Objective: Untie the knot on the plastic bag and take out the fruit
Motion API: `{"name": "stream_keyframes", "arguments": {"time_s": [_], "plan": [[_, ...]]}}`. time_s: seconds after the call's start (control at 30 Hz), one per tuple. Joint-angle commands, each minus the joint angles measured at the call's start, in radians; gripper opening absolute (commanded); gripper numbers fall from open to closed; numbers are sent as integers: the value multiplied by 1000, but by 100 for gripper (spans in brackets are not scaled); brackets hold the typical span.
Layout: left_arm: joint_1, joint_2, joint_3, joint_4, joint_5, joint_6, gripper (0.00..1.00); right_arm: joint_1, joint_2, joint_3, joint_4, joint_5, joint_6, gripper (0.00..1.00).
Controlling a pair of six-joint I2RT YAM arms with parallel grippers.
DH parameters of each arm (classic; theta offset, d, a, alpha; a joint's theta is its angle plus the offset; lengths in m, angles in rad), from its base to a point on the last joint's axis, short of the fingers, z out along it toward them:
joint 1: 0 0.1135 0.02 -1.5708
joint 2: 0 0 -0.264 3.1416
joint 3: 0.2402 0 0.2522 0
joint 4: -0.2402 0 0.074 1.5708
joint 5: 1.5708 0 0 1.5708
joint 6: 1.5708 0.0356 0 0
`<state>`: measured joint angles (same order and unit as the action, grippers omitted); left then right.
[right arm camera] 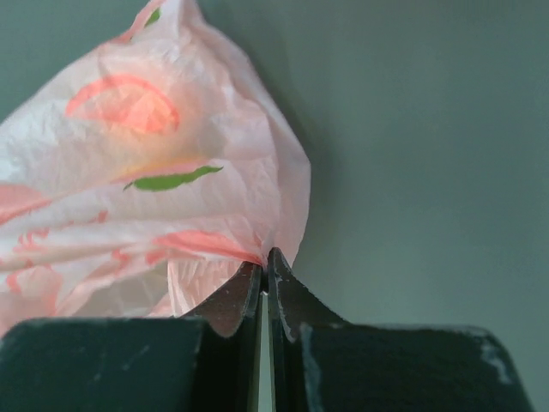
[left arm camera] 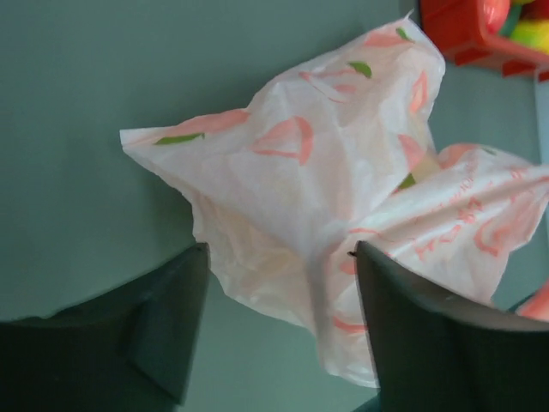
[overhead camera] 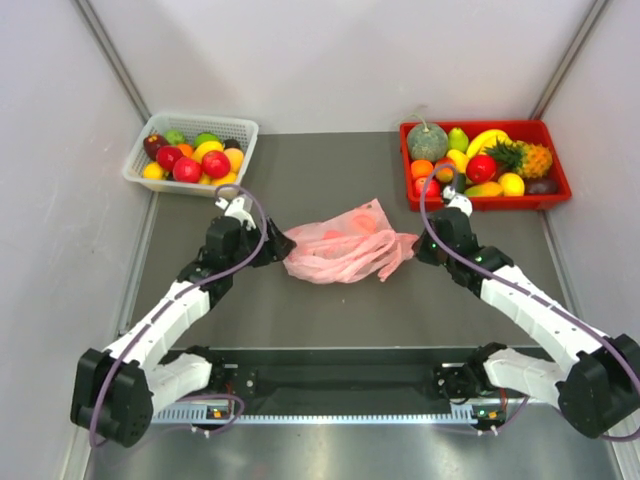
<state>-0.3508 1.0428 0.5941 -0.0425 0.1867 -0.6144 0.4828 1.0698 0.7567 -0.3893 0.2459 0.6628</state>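
The pink plastic bag (overhead camera: 345, 245) lies crumpled on the grey table between both arms. Roundish reddish shapes are printed on its plastic. I cannot pick out the knot in any view. My left gripper (overhead camera: 281, 245) is at the bag's left end. In the left wrist view it (left arm camera: 281, 251) stands open, and a loose fold of the bag (left arm camera: 326, 172) hangs between the fingers (left arm camera: 163, 326). My right gripper (overhead camera: 419, 246) is at the bag's right end. In the right wrist view it (right arm camera: 264, 257) is shut on a pinch of the bag's plastic (right arm camera: 154, 172).
A white basket (overhead camera: 243, 127) full of fruit stands at the back left. A red tray (overhead camera: 555, 165) with a melon, a pineapple and other fruit stands at the back right; its corner (left arm camera: 463, 34) shows in the left wrist view. Grey walls close in both sides.
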Motion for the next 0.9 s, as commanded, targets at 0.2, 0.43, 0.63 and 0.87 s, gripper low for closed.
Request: {"name": "stream_keyframes", "arguments": {"time_s": [0.2, 0.43, 0.63, 0.87], "plan": [[-33, -80, 298, -207, 49, 139, 99, -10, -60, -43, 176, -287, -261, 0], [-201, 160, 530, -330, -15, 310, 98, -10, -51, 35, 167, -431, -356, 0], [-313, 338, 657, -366, -124, 401, 98, -9, -42, 92, 159, -503, -411, 0], [-370, 388, 673, -300, -104, 481, 99, -9, -34, 141, 127, -548, -454, 0]]}}
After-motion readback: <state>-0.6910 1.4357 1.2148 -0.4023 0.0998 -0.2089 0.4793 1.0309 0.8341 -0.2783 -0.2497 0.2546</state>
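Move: The bag lies low, its middle some 11 cm to the right of my left hand, 3 cm farther out and 8 cm lower. The white basket stands about 24 cm out from my left hand and 24 cm to its left. My right hand still pinches the bag's bunched end; the bag's middle is about 17 cm to its left, 3 cm out and 8 cm below, and the red basket is 22 cm out and 16 cm to its right. I swing my left hand up about 14 cm off the bag's left side, opening its fingers wide, then carry it some 11 cm right while sinking about 8 cm over the bag, rolling its left side up and turning clockwise. My right hand keeps its pinch on the bunched end, drawing it 7 cm left and 6 cm up as it turns some 35 degrees counter-clockwise. ##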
